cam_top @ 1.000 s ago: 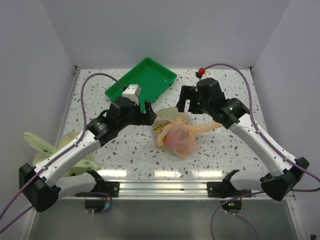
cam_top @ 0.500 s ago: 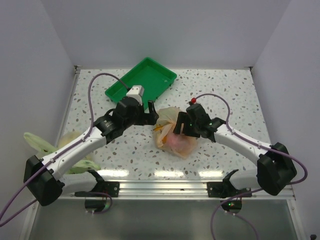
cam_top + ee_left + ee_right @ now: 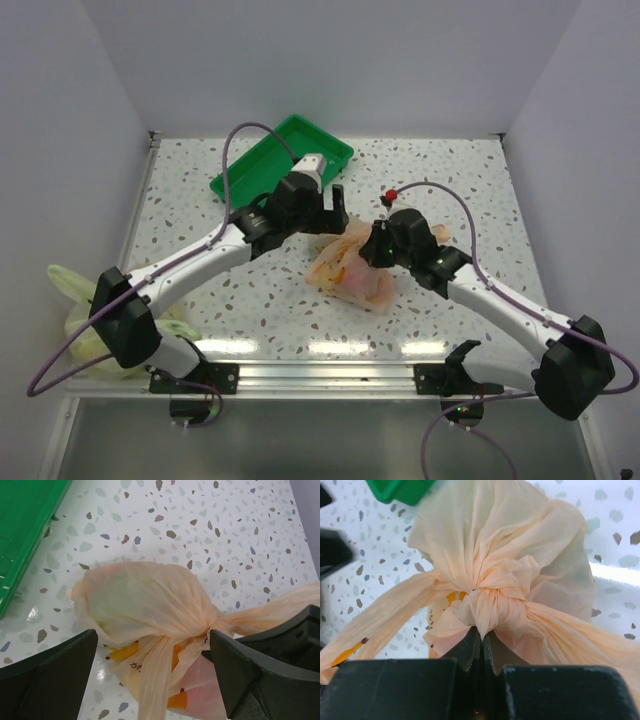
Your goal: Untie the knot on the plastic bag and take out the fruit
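The pale orange plastic bag [image 3: 352, 268] lies tied in the middle of the table. Pink and green printed patches show on the film; the fruit is hidden. My right gripper [image 3: 483, 632] is shut on a fold of the knot [image 3: 495, 597], its jaws pressed together at the knot's underside. It sits at the bag's right side [image 3: 373, 245] in the top view. My left gripper [image 3: 152, 655] stands open, its fingers [image 3: 50, 675] wide apart on either side of the bag, above its far edge [image 3: 335, 212]. The knot [image 3: 207, 630] lies close to its right finger.
A green tray [image 3: 262, 170] stands at the back, just behind the left arm. A yellow-green bag [image 3: 80, 300] lies at the left edge by the left arm's base. Two loose tails [image 3: 375, 615] of film stretch out from the knot.
My right gripper has come down from behind the bag onto the knot and shut on it. My left arm has swung forward and right, its open gripper now over the bag's far edge.
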Available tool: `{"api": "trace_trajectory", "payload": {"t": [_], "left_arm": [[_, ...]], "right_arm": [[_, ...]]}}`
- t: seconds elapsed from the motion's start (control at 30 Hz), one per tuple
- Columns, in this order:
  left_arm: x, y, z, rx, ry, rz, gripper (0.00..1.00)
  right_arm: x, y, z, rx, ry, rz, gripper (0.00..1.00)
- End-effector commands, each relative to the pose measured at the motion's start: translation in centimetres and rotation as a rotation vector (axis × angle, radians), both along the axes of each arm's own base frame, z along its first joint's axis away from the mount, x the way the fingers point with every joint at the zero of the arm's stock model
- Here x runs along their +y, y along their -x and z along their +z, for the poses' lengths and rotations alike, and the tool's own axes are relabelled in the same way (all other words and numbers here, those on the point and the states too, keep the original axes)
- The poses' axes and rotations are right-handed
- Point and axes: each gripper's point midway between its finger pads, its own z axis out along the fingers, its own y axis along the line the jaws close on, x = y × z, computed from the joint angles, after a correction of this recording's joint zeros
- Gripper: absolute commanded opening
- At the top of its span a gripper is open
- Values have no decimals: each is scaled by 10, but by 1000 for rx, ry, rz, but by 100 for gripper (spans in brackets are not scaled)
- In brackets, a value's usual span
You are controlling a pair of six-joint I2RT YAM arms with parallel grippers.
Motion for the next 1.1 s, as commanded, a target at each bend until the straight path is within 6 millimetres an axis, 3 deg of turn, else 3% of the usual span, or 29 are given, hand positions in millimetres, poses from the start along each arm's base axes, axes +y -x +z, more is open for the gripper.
{"api": "trace_trajectory", "payload": {"t": [0.0, 0.03, 0.07, 0.2, 0.43, 0.53, 0.63, 0.73, 0.77, 0.8, 0.9, 0.97, 1.0, 1.07], "left_arm": [[-22, -10, 18, -2, 28, 32, 99], [-31, -11, 6, 25, 5, 30, 99], [-37, -16, 15, 15, 18, 41, 98], [-50, -21, -4, 62, -18, 60, 94], [-65, -17, -58, 200, -23, 77, 89], [-71, -12, -71, 239, -20, 65, 81], [-68, -5, -85, 271, -30, 69, 65], [-67, -1, -88, 275, -10, 71, 26], [-66, -2, -87, 268, -8, 73, 5], [-65, -3, -84, 262, -9, 76, 0], [-56, -14, -69, 220, -18, 102, 0], [-40, -28, -60, 200, -10, 139, 0], [-22, -42, -49, 185, 8, 181, 0], [1, -52, -43, 171, 11, 220, 0]], "right_arm": [[5, -7, 32, -174, 1, 101, 0], [6, -5, 34, -187, 3, 117, 0], [6, -5, 34, -197, 8, 124, 0], [4, -2, 33, -232, 48, 167, 0], [-1, 4, 13, -227, 125, 213, 0], [-3, 8, 1, -205, 149, 215, 0], [-5, 10, -3, -207, 164, 208, 0], [-11, 10, -3, -209, 185, 198, 0], [-13, 11, -3, -209, 190, 192, 0], [-15, 12, -4, -204, 192, 181, 0], [-22, 16, 0, -210, 174, 143, 0], [-36, 14, 6, -225, 187, 68, 0], [-44, 13, 7, -219, 188, 15, 0], [-73, 12, 9, -212, 249, -124, 0]]}}
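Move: The film gathered beside the knot, which the open left hand goes for, lies about 6 cm to its right, 1 cm ahead and 9 cm below; the knot is 4 cm back of that film, at the same side distance. The loose handle loop hangs some 6 cm back and 10 cm below, and the green tray's middle is roughly 18 cm ahead, 12 cm left. From the right hand, already pinching the bag at the knot, the film is 4 cm ahead and 4 cm left. First rightward, then steeply down about 10 cm with its fingers tipping some 15 degrees downward, the left hand reaches the bag beside the knot, shuts its fingers on the gathered film and begins lifting it slightly. The right hand keeps its pinch, rises a little, sinks and eases back with a slight roll, and finally draws about 3 cm right, away from the left hand. ##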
